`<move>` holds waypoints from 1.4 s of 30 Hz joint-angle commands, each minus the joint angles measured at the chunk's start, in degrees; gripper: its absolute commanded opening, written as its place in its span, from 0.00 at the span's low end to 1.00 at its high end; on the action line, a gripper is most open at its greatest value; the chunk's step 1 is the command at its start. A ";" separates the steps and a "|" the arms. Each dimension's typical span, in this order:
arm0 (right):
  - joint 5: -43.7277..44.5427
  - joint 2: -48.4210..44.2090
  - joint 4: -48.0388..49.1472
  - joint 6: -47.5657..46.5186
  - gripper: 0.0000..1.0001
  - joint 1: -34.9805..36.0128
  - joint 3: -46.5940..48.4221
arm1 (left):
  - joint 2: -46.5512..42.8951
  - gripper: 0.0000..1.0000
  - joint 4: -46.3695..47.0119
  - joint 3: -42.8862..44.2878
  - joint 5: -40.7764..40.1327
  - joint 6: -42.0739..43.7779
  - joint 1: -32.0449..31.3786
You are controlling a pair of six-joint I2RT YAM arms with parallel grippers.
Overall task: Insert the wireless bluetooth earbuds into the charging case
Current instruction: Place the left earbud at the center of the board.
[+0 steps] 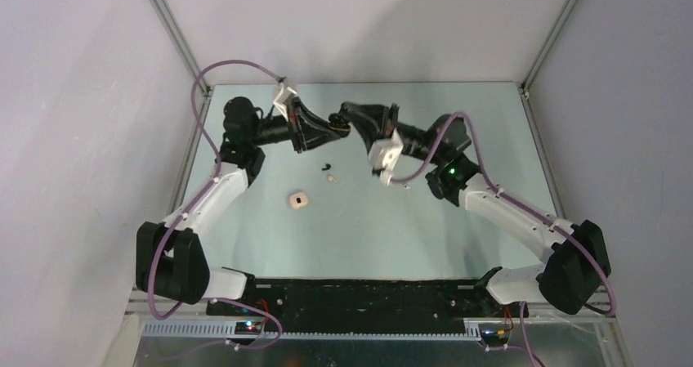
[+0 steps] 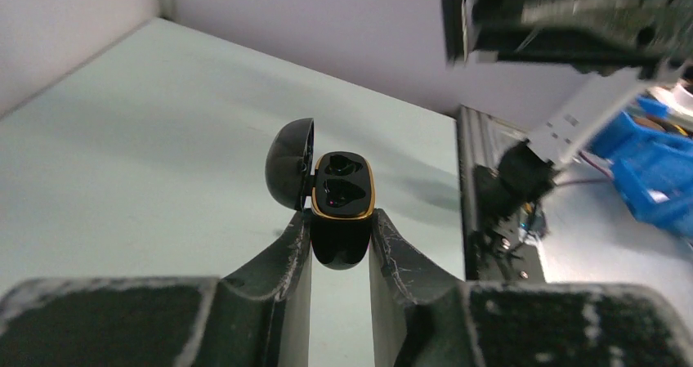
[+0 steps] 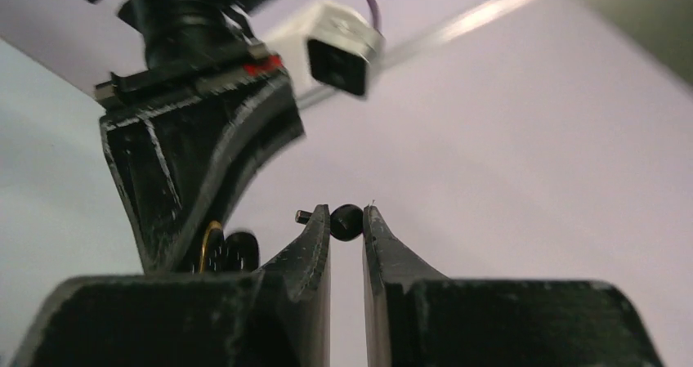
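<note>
My left gripper (image 2: 342, 220) is shut on a black charging case (image 2: 343, 189) with a gold rim, held above the table. Its lid (image 2: 290, 167) is swung open to the left and both sockets show empty. My right gripper (image 3: 346, 220) is shut on a small black earbud (image 3: 346, 221), its stem poking out to the left. The two grippers meet tip to tip at the back of the table, left gripper (image 1: 325, 132) and right gripper (image 1: 343, 122). In the right wrist view the case (image 3: 219, 248) sits low left of the earbud, a short way apart.
On the table lie another black earbud (image 1: 327, 167), a pale cream earbud (image 1: 331, 179) and a cream case (image 1: 297, 199), all in front of the grippers. Metal frame posts and grey walls bound the table (image 1: 490, 122).
</note>
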 commanded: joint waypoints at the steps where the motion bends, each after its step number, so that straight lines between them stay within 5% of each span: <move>1: -6.81 -2.32 10.31 -22.36 0.00 3.51 -5.76 | -2.81 0.00 2.05 -2.72 5.37 2.13 -3.02; 13: -11.47 -7.14 1.68 -35.90 0.00 4.81 -10.35 | -2.28 0.00 3.04 -4.04 7.34 2.12 -4.71; 28: -3.92 -6.70 3.92 -36.35 0.00 8.74 -13.13 | -3.07 0.00 3.36 -4.57 7.48 -0.14 -4.80; 35: 2.22 -11.16 2.52 -33.34 0.00 9.15 -18.23 | -5.74 0.00 0.10 -11.18 -10.42 1.32 -3.68; 42: 6.99 -14.70 4.08 -23.02 0.00 9.46 -27.69 | -9.10 0.00 -12.52 -11.45 -27.08 15.99 -2.85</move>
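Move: The black charging case, open and empty in the left fingertips (about 1 cm to their right), is the reference for the black earbud in the right fingers: from the right hand it lies about 3 cm left, 1 cm ahead and 12 cm below. On the table, some 42 cm under the right hand, another black earbud lies 12 cm ahead and 8 cm left, and a white earbud 9 cm ahead and 6 cm left. The held earbud is carried back about 8 cm by the right hand, which rolls some 30 degrees about its left-pointing fingers, forward side rising, then eases part-way back while sinking to 8 cm below its start; its fingers close a little more on the earbud. The left hand backs off about 5 cm with the case, turning slightly clockwise, pauses, then swings forward and down, turning counter-clockwise, away from the earbud. ##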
